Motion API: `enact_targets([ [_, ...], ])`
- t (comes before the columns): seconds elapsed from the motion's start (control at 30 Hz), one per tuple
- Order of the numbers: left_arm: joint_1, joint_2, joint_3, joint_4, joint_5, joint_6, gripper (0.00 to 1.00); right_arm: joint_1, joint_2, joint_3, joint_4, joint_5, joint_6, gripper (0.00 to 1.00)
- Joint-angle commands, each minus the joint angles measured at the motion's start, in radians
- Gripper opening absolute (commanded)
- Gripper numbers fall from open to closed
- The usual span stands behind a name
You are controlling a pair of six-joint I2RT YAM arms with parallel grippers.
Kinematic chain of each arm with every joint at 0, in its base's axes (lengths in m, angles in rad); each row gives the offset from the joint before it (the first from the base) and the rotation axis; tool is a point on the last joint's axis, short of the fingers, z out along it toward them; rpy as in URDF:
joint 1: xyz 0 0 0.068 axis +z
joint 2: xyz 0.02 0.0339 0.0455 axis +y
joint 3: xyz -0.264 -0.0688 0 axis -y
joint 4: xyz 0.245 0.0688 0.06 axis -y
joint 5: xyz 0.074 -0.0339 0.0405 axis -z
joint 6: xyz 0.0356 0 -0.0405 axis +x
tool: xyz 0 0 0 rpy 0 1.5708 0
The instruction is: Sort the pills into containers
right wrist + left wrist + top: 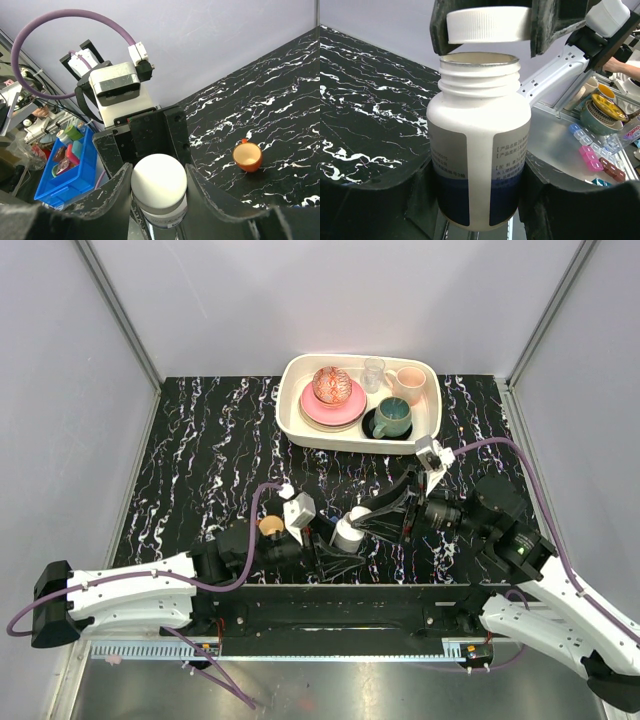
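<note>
My left gripper is shut on the lower body of a white bottle, which it holds upright with its neck open. The pills are hidden from view. Just above the neck hangs the white cap, with a small gap below it and my right gripper shut on it. In the top view the bottle stands between both grippers near the table's front middle. The small orange cup stands empty on the black marbled table, left of the bottle in the top view.
A white tray at the back holds pink plates with a patterned bowl, a clear glass, a pink cup and a teal mug. Off the table's sides sit a blue bin and coloured boxes.
</note>
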State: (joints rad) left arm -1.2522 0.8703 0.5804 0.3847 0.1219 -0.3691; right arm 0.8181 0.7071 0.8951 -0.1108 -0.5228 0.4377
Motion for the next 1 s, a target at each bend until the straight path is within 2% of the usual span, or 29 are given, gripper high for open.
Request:
enact_targets([
  [0.0,0.004,-0.007,0.001,0.039,0.056,0.021,0.0,0.006,0.012,0.019,0.028,0.001,-0.028,0.0],
  [0.17,0.004,-0.019,0.013,-0.016,0.053,0.039,0.0,0.006,0.029,0.07,-0.075,0.173,-0.063,0.0],
  [0.27,0.004,-0.02,0.03,-0.075,0.032,0.053,0.0,0.006,0.041,0.106,-0.147,0.221,-0.088,0.0],
  [0.63,0.004,-0.011,0.101,-0.259,-0.051,0.096,0.0,0.006,0.08,0.195,-0.338,0.159,-0.16,0.0],
  [0.97,0.004,0.032,0.147,-0.302,-0.076,0.114,0.0,0.006,0.129,0.214,-0.414,0.138,-0.156,0.0],
])
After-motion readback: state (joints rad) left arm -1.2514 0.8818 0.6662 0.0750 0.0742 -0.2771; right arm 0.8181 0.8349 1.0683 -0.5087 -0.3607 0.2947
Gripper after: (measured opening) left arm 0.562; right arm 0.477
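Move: The blue pillbox, where the opened bottle and its cap are headed, lies on the table some 17 cm ahead of the left hand, about level with it sideways and roughly 26 cm below. From the right hand it is about 15 cm ahead, 2 cm to the left and 33 cm down. The orange mug stands about 18 cm left of the pillbox. The bottle's middle is about 7 cm beneath the right hand. Sliding the pinched cap forward off its place above the open bottle mouth, the right hand goes about 3 cm forward, then sinks to end about 5 cm lower, its fingers tipping down nearly 20 degrees. The left hand keeps its grip on the bottle and lowers it about 4 cm, fingers tipping down some 15 degrees, so the mouth leans to the right. ##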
